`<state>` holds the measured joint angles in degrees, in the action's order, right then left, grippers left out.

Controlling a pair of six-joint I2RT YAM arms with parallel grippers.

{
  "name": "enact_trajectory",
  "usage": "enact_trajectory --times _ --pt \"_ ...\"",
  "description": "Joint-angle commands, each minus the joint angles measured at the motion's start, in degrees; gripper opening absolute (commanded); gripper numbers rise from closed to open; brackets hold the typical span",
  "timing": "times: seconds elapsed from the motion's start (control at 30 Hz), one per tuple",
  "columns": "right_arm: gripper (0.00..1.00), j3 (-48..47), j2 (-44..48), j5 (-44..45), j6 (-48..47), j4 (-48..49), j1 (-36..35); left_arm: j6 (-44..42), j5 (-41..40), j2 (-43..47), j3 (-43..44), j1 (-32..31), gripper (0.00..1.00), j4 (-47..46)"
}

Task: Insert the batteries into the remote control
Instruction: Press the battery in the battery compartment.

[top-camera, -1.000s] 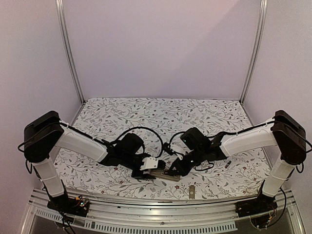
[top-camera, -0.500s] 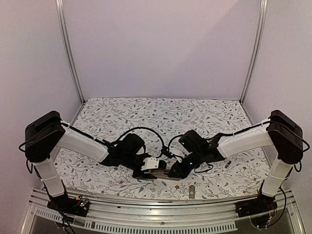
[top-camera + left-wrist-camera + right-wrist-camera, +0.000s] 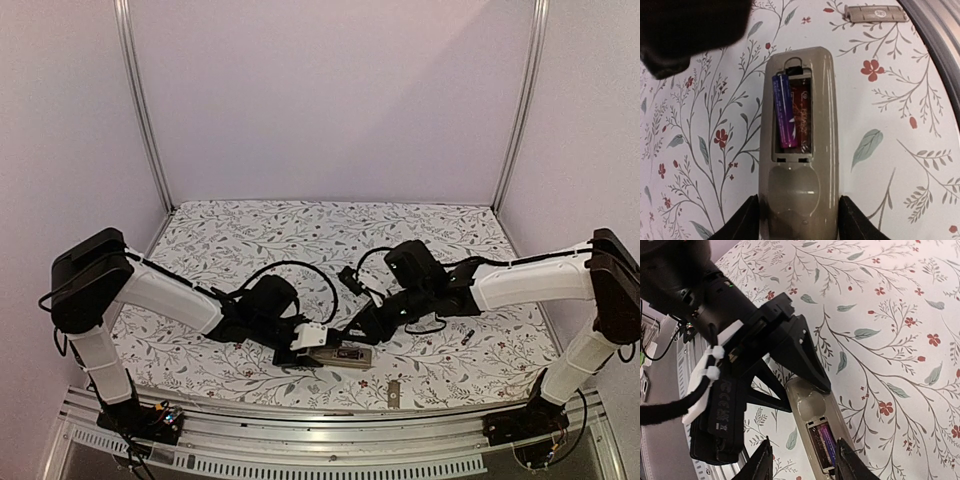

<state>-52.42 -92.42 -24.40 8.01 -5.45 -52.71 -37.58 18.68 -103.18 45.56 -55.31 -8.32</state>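
Observation:
The remote control (image 3: 799, 165) lies back up on the flowered table, its bay uncovered. Both batteries (image 3: 791, 112) lie side by side in the bay, one purple, one dark red. My left gripper (image 3: 799, 222) is shut on the remote's near end, one finger pressed to each long side. In the right wrist view the right gripper (image 3: 804, 452) hangs open just above the bay end of the remote (image 3: 812, 407), nothing between its fingers, with the batteries (image 3: 824, 442) below. From the top, the left gripper (image 3: 322, 354) holds the remote (image 3: 350, 354) and the right gripper (image 3: 364, 327) is just behind it.
A small flat grey cover piece (image 3: 875, 13) lies apart from the remote, near the table's front metal rail (image 3: 394, 393). A tiny dark item (image 3: 467, 337) sits on the cloth to the right. Both arms crowd the front centre.
My right gripper has opened and drawn up, just above the remote. The left gripper keeps its hold on the remote, which stays put.

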Motion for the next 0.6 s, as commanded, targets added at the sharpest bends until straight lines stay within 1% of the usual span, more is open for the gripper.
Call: enact_trajectory --times 0.0,0.03,0.13,0.2,0.27,0.33,0.4,0.57 --pt "0.52 4.98 -0.55 1.93 -3.1 2.36 0.45 1.32 -1.76 -0.62 -1.25 -1.33 0.51 -1.23" --pt "0.54 6.55 -0.11 1.82 -5.05 4.42 0.23 1.29 -2.21 -0.62 -1.38 -1.47 0.51 -1.49" --pt "0.62 13.64 3.04 1.95 -11.96 16.02 -0.42 2.61 -4.15 -0.62 -1.76 -1.93 0.5 -2.61" --pt "0.72 18.44 7.41 2.95 -15.17 23.92 -0.54 4.47 -5.64 -0.47 -2.44 -2.1 0.5 -3.55" --pt "0.77 21.55 9.96 3.74 -18.17 29.33 -0.6 5.21 -6.22 -0.05 -2.94 -2.25 0.5 -4.24" --pt "0.78 22.7 10.5 4.83 -20.56 31.29 -0.79 5.37 -6.28 0.01 -3.19 -2.22 0.5 -4.55" --pt "0.78 22.97 9.24 6.28 -22.58 31.43 -1.08 5.38 -6.09 -0.3 -3.11 -2.23 0.5 -4.69" --pt "0.76 23.17 4.49 5.84 -28.46 31.45 -2.11 5.57 -6.06 -0.63 -3.1 -2.08 0.5 -5.24"
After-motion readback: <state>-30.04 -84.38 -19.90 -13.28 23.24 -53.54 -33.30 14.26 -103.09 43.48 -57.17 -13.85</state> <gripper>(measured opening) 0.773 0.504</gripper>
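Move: The purple battery leaning in the remote's compartment is about 8 cm below my right hand, some 2 cm nearer my base and 1 cm to its left; from my left hand, which grips the remote, it is 6 cm to the right, level with it. The dark-red strip in the compartment lies 1 cm back of the purple battery. The remote's free end is 5 cm right of that battery; the loose cover is about 10 cm right and 9 cm back of it. My right hand swings down, right and a little back, sinking about 5 cm over the remote's free end, then turns back up by about 4 cm and a little forward and left, ending some 3 cm right of its start. Its fingers spread from half open to wide as the wrist rolls some 30 degrees. My left hand keeps its pinch on the remote, barely shifting. ##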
